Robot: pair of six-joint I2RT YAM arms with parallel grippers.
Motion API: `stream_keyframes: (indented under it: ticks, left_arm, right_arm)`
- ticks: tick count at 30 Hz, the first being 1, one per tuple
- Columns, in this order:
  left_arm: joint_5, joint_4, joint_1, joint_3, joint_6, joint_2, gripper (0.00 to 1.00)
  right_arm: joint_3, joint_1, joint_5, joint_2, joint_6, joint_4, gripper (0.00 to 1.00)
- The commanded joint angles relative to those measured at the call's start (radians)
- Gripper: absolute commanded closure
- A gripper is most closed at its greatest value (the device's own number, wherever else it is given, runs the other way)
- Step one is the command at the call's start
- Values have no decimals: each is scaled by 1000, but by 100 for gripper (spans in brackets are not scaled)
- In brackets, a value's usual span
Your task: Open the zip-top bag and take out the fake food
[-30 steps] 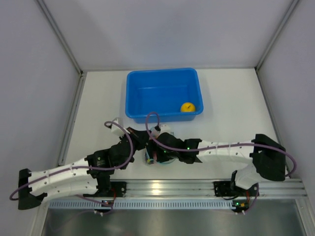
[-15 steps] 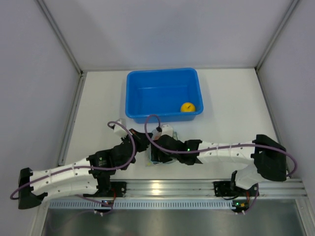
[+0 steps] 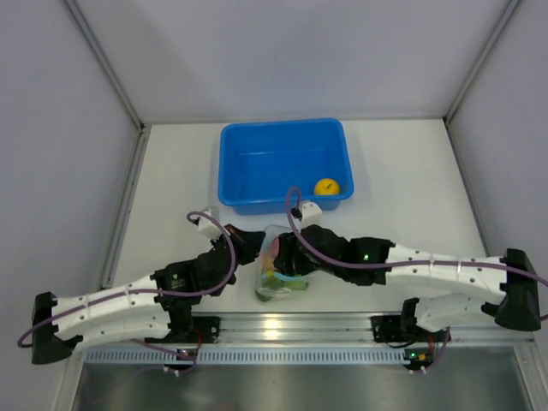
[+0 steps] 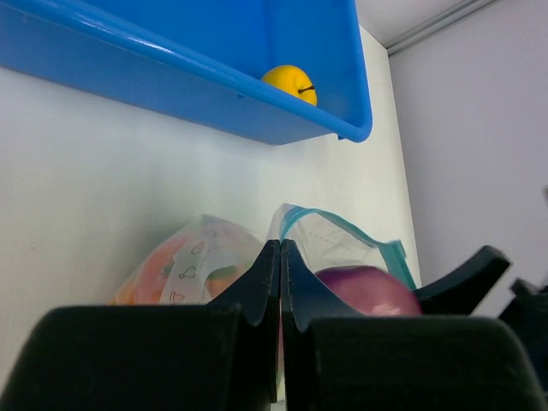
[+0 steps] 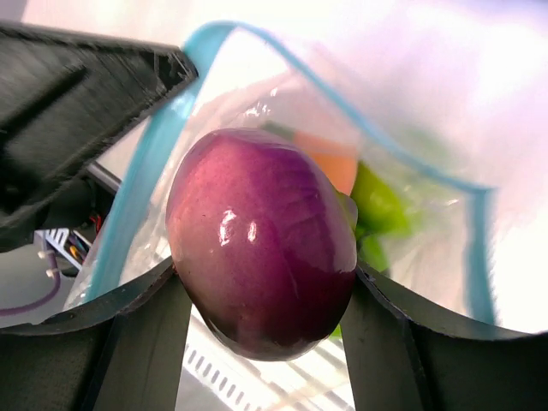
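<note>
The zip-top bag (image 3: 279, 286) stands open near the front edge, with its teal zipper strip (image 5: 150, 163) spread wide. My left gripper (image 3: 254, 249) is shut on the bag's left rim, and its tips (image 4: 281, 245) are pinched together at the plastic (image 4: 201, 255). My right gripper (image 3: 288, 257) is shut on a purple-pink fruit (image 5: 261, 240) and holds it at the bag's mouth. Green (image 5: 378, 204) and peach-orange (image 5: 332, 164) fruits lie inside the bag. A yellow fruit (image 3: 326, 186) lies in the blue tub.
The blue tub (image 3: 257, 158) stands behind the bag at mid-table; its near wall (image 4: 171, 81) is close to my left gripper. A metal rail (image 3: 282, 330) runs along the front edge. Grey walls close in both sides.
My right gripper has closed on the purple-pink fruit, risen with it to the bag's mouth and moved slightly back and right. The bag now stands taller and more visible. The left gripper has stayed on the rim.
</note>
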Motion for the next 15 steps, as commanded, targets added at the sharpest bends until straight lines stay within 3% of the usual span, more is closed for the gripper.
stream_keyframes:
  ticks: [1, 8, 13, 15]
  left_arm:
    - [-18, 20, -4, 7, -6, -8, 100]
    - [2, 19, -5, 17, 5, -14, 100]
    - [-6, 20, -4, 11, 8, -27, 100]
    - [-20, 8, -5, 11, 5, -37, 100]
  right_arm:
    - [79, 23, 102, -84, -55, -69, 51]
    - [209, -29, 233, -76, -182, -198, 52]
    - [238, -151, 146, -69, -268, -154, 52]
    - [264, -254, 108, -47, -289, -138, 52]
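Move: The right hand already grips the purple food, still within the bag's mouth. The blue bin's middle lies about 32 cm ahead of this hand, level with it sideways and some 11 cm lower; the yellow apple in the bin is roughly 27 cm ahead, 11 cm right. The bag's middle is about 9 cm below the hand and 1 cm back. From the left hand, the bin is some 27 cm ahead, 5 cm right. Keeping its grip on the purple food, the right hand draws it up out of the bag's mouth, at first mostly rising, then swinging forward and to the right towards the blue bin: some 8 cm up, 7 cm forward and 5 cm right. Its fingers tip up towards level by about 15 degrees as it goes. The left hand stays put, still pinching the bag's rim. ##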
